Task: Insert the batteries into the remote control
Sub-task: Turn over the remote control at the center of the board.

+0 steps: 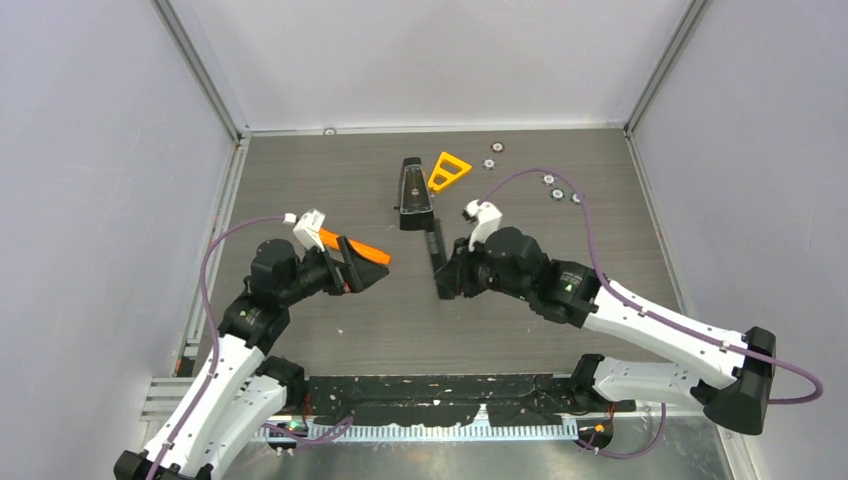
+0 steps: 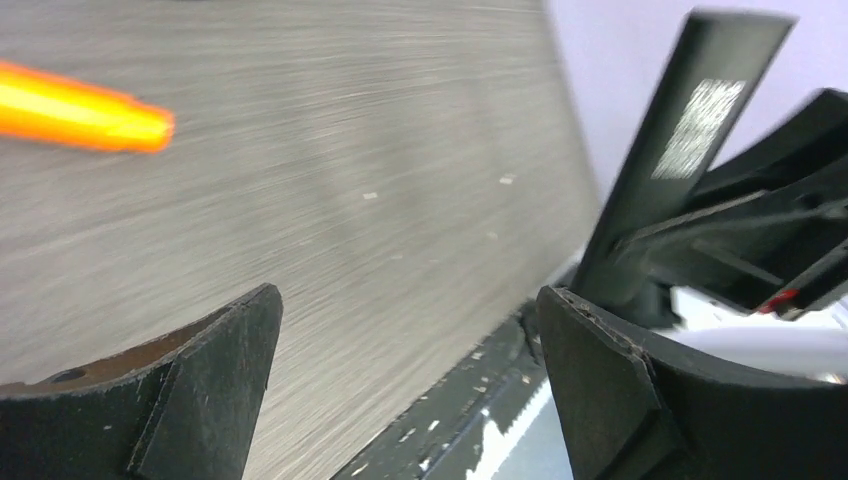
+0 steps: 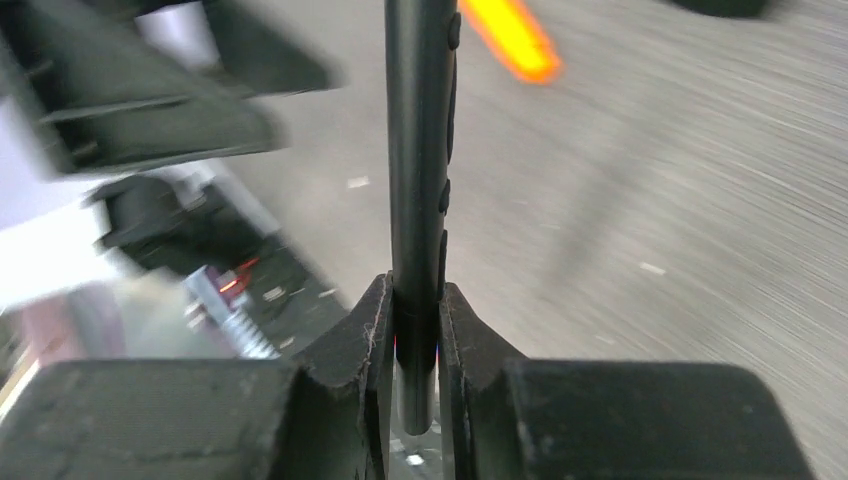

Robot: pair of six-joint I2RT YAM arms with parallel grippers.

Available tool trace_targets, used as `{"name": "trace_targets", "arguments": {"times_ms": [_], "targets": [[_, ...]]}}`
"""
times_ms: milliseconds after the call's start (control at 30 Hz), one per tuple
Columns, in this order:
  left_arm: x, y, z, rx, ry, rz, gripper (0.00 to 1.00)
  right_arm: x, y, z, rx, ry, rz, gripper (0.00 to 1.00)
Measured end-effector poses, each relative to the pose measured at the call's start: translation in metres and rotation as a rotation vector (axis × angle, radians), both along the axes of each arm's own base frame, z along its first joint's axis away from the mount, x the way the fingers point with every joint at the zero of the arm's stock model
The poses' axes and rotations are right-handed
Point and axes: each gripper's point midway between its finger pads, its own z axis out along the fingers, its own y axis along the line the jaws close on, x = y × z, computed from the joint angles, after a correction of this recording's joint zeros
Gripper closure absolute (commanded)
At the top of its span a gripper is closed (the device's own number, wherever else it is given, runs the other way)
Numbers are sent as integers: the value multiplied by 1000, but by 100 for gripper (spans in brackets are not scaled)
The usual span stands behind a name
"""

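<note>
The remote control (image 1: 438,258) is a slim black bar held on edge above the table, and my right gripper (image 1: 447,272) is shut on its lower end. Seen from the right wrist, the remote control (image 3: 420,150) runs straight up from between the right gripper's (image 3: 415,312) pads, side buttons showing. My left gripper (image 1: 368,268) stands open and empty to the remote's left. From the left wrist, the left gripper (image 2: 410,330) has only table between its fingers, with the remote control (image 2: 690,150) at upper right, its label showing. The batteries are out of view.
An orange pry tool (image 1: 355,246) lies by the left gripper. A tapered black case (image 1: 413,190) and an orange triangle (image 1: 448,170) sit at the back centre. Several silver discs (image 1: 557,193) lie at the back right. White walls surround the table.
</note>
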Motion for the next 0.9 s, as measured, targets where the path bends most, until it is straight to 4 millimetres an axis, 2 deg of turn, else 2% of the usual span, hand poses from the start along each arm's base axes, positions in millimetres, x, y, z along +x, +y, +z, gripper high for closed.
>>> {"name": "trace_targets", "arguments": {"times_ms": [100,267,333,433,533,667,800,900], "targets": [[8,20,-27,94,91,136,4,42,-54,-25,-142,36,-292,95],[9,48,-54,208,170,284,4,87,-152,-66,-409,59,-688,95],[8,55,-57,230,181,314,4,99,-180,-80,-510,66,-787,95],[7,61,-57,254,191,344,3,116,-210,-110,-693,84,-883,95],[7,66,-54,274,189,360,3,122,-229,-145,-888,113,-895,95],[6,69,-56,289,195,369,2,126,-239,-172,-1048,138,-873,93],[4,70,-59,299,208,373,1,132,-235,-179,-1080,147,-846,82],[3,71,-60,303,214,374,0,139,-228,-179,-1068,145,-834,78]]}}
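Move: The remote is already pinched near one end in the right hand, its middle about 3 cm ahead of and 3 cm above the fingers. The bare board it is carried over lies some 14 cm ahead, 23 cm right and 22 cm below that hand. The metronome stands about 28 cm ahead and 5 cm left, the small round parts about 32 cm ahead and 30 cm right, both down on the board. From the empty left hand the remote is roughly level ahead and 13 cm right, slightly higher. The remote, still pinched near its end, is swept away from the left hand by the right hand, about 23 cm right and 14 cm forward, sinking 18 cm towards the bare board, the drop dominating late. Meanwhile the wrist swings clockwise and rolls left side down until the fingers point steeply down. The open left hand backs off 7 cm left and 6 cm down. ##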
